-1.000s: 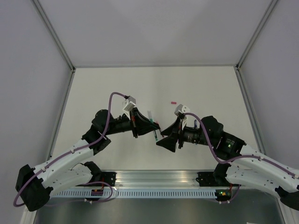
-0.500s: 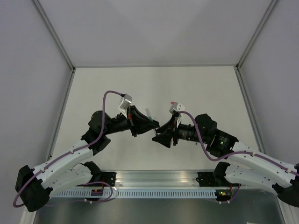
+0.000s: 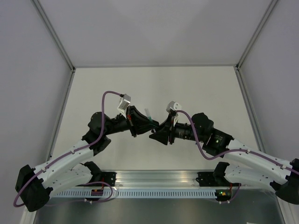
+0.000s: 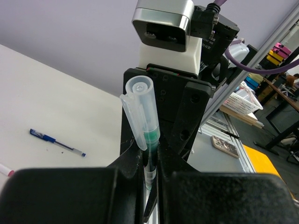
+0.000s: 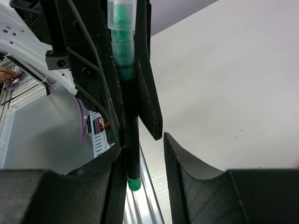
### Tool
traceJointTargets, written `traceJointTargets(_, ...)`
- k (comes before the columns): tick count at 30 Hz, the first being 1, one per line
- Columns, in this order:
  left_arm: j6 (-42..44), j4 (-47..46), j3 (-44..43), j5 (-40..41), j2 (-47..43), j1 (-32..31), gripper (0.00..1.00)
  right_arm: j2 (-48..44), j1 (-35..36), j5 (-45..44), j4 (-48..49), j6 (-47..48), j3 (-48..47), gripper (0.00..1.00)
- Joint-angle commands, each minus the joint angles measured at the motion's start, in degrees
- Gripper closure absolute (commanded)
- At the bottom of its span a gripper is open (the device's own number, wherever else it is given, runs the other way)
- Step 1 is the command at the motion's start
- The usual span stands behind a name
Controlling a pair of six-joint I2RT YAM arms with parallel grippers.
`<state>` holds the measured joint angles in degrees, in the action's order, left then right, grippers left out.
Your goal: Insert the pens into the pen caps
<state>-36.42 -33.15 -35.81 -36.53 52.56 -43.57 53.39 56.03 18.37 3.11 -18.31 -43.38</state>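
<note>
A green pen point(image 4: 152, 140) stands upright between the fingers of my left gripper point(image 4: 150, 163), which is shut on its barrel. A clear pen cap point(image 4: 139, 105) sits over the pen's upper end. From above, the pen point(image 3: 149, 115) hangs in the air where the two grippers meet. My right gripper point(image 5: 142, 172) faces the left one and straddles the same pen point(image 5: 127, 93) lower down. The dark barrel lies against one right finger point(image 5: 110, 186), with a gap to the other, so this gripper is open. The green tail end point(image 5: 133, 183) pokes out below.
A blue pen point(image 4: 56, 142) lies on the white table off to the left, and a whitish, red-ended one point(image 4: 3, 169) shows at that view's edge. An aluminium rail point(image 3: 159, 179) runs along the near table edge, and grey walls enclose the other sides.
My right gripper has moved left up to the left gripper and its jaws have narrowed around the pen's lower part. The left arm has shifted slightly, still gripping the pen.
</note>
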Motion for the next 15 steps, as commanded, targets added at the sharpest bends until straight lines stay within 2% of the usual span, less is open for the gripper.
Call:
traceJointTargets(1, -0.58, -2.10, -0.05, -1.96, 0.09, 0.07, 0.98, 0.67, 0.13, 1.75, 3.74, -0.33, -0.92, 0.59)
traceJointTargets(4, -0.40, -1.49, -0.22, -2.40, 0.18, 0.07, 0.98, 1.28, 0.13, 2.81, 3.74, -0.59, -0.92, 0.78)
traceJointTargets(5, -0.31, -1.40, -0.22, -2.49, 0.09, -0.02, 0.98, 1.37, 0.13, 2.64, 3.57, -0.77, -0.66, 0.98)
traceJointTargets(7, -0.23, -1.13, -0.48, -2.75, -0.08, 0.07, 0.98, 1.20, 0.13, 2.28, 3.83, -1.12, -0.13, 1.00)
traceJointTargets(8, -0.23, -0.35, -0.92, -2.84, -0.08, 0.07, 0.92, 1.02, 0.13, 2.28, 4.18, -1.12, 0.22, 1.00)
traceJointTargets(9, -0.14, 0.36, -1.19, -2.84, -0.08, -0.02, 0.83, 0.84, 0.13, 2.11, 4.35, -1.29, 0.39, 1.00)
traceJointTargets(10, -0.14, 0.71, -1.45, -3.10, -0.17, 0.07, 0.65, 0.41, 0.13, 1.59, 4.36, -1.29, 0.48, 1.00)
traceJointTargets(14, 0.30, 2.20, -1.45, -3.19, -0.87, 0.07, 0.46, -1.17, 0.22, -1.22, 4.09, -1.12, 0.57, 1.00)
traceJointTargets(15, 0.56, 2.56, -1.45, -3.11, -1.31, -0.02, 0.38, -1.44, 0.13, -1.67, 3.92, -0.86, 0.57, 1.00)
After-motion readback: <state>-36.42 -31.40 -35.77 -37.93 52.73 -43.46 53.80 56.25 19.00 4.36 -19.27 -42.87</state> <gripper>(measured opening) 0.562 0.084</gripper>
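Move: The green pen stands nearly upright in the left hand's shut fingers, cap uppermost, its middle right at that hand. For the right hand, whose half-open fingers already straddle the lower barrel, the pen's middle lies about 5 cm up, 1 cm ahead and 1 cm left. On the table some 26 cm below the right hand, the red pen lies roughly 17 cm ahead and 5 cm right, the blue pen about 17 cm ahead and 26 cm right. The right fingers close on the green pen's barrel just above its bottom end and pinch it below the left fingers, that hand easing back and left by only about half a centimetre before partly returning forward. Once this grip is shut, the left fingers open to just over half and let go of the barrel, while the left hand sinks about 1 cm and stays around the pen. ##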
